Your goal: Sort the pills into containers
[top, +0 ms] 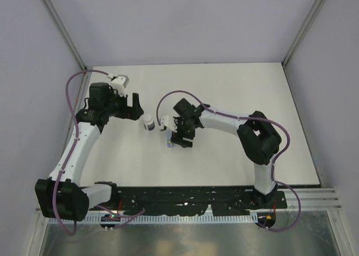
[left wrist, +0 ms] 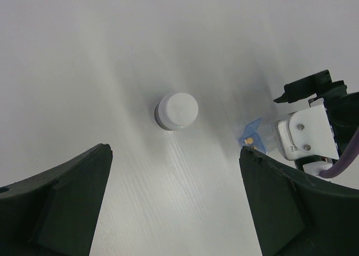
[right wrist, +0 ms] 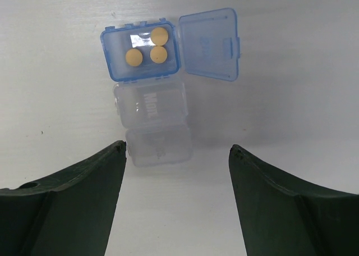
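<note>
A small bottle with a white cap (left wrist: 176, 111) stands upright on the white table, also seen from above (top: 148, 123). My left gripper (left wrist: 174, 149) hovers open just short of it, with nothing between its fingers. A clear plastic pill box (right wrist: 154, 124) lies flat beside the bottle. Its blue end compartment (right wrist: 140, 48) has its lid (right wrist: 208, 44) flipped open and holds three round yellow pills (right wrist: 159, 36). The box's two clear compartments are closed. My right gripper (right wrist: 177, 146) is open above the box's near end, holding nothing. In the left wrist view the blue compartment (left wrist: 251, 133) peeks out by the right finger.
The right arm's wrist and white camera mount (left wrist: 305, 133) sit close to my left gripper's right finger. Grey walls enclose the white table (top: 235, 87) on three sides. Cable track and arm bases (top: 185, 202) line the near edge.
</note>
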Available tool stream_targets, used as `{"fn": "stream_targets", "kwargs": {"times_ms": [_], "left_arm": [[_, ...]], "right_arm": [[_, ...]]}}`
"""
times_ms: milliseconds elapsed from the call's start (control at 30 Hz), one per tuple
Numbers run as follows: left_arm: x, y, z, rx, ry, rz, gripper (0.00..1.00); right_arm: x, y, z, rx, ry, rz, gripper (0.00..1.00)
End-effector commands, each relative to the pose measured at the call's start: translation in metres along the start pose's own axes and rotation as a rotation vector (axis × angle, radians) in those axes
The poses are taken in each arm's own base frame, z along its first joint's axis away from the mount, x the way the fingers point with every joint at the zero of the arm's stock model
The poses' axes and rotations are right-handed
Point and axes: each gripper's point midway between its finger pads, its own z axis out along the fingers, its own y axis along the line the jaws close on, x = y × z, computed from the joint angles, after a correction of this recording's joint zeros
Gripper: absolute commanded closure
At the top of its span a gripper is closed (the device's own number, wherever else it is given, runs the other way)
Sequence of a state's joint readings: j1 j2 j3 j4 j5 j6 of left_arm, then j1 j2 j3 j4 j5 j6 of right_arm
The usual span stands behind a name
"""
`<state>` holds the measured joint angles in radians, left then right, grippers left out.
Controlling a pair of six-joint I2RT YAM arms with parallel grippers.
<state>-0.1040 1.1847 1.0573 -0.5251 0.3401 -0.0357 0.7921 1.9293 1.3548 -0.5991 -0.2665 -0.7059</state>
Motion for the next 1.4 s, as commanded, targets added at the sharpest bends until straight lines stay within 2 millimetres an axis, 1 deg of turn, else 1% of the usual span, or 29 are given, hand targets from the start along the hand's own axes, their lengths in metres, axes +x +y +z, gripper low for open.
{"fn": "stream_targets", "kwargs": {"times_ms": [0,367,533,933,1067,1367], "left_arm": [[-0.006,-0.002,-0.006,0.018,-0.025,0.013,0.01],[-0.003,-0.001,-0.002,0.041,-0.01,-0.018,0.0],[-0.002,0.0,-0.001,0.044,-0.007,-0.031,0.0],[-0.003,0.0,-0.003,0.05,-0.011,-0.037,0.0],[-0.001,0.0,-0.002,0.054,-0.007,-0.044,0.0],[-0.002,-0.001,-0.004,0.06,-0.01,-0.051,0.0]], "right_arm": [[-0.015,-0.011,-0.001,0.015,-0.029,-0.03,0.22],[-0.01,-0.004,0.011,-0.02,-0.021,-0.017,0.3],[-0.008,-0.004,0.012,-0.015,-0.027,-0.01,0.32],[-0.005,0.004,0.014,-0.027,-0.027,-0.012,0.37],[-0.005,0.004,0.014,-0.029,-0.029,-0.012,0.41],[-0.002,0.007,0.014,-0.037,-0.018,-0.011,0.52]]}}
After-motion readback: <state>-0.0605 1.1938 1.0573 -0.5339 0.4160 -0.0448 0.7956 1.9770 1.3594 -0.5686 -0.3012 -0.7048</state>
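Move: The clear Tuesday compartment, the near end of the organizer, lies almost under the right hand: about 1 cm back, 1 cm left and 2 cm down, between the open fingers. The pill compartment is some 6 cm left and 1 cm back, its open blue lid 6 cm left and 3 cm forward. The white bottle stands about 6 cm ahead and 14 cm left. From the left hand, the Tuesday compartment is roughly 14 cm right, 6 cm back and 19 cm down. The right hand first sinks about 1.5 cm so that its open fingers straddle the clear Tuesday compartment at the organizer's right-hand end, one finger on the forward side and one on the back. Then, staying low and easing just under 1 cm to the left, it closes from about three quarters open to about half, slowly and with almost no wrist turn, until both fingertips meet the compartment's sides and pinch it, the gripper's effort rising right at the end. ##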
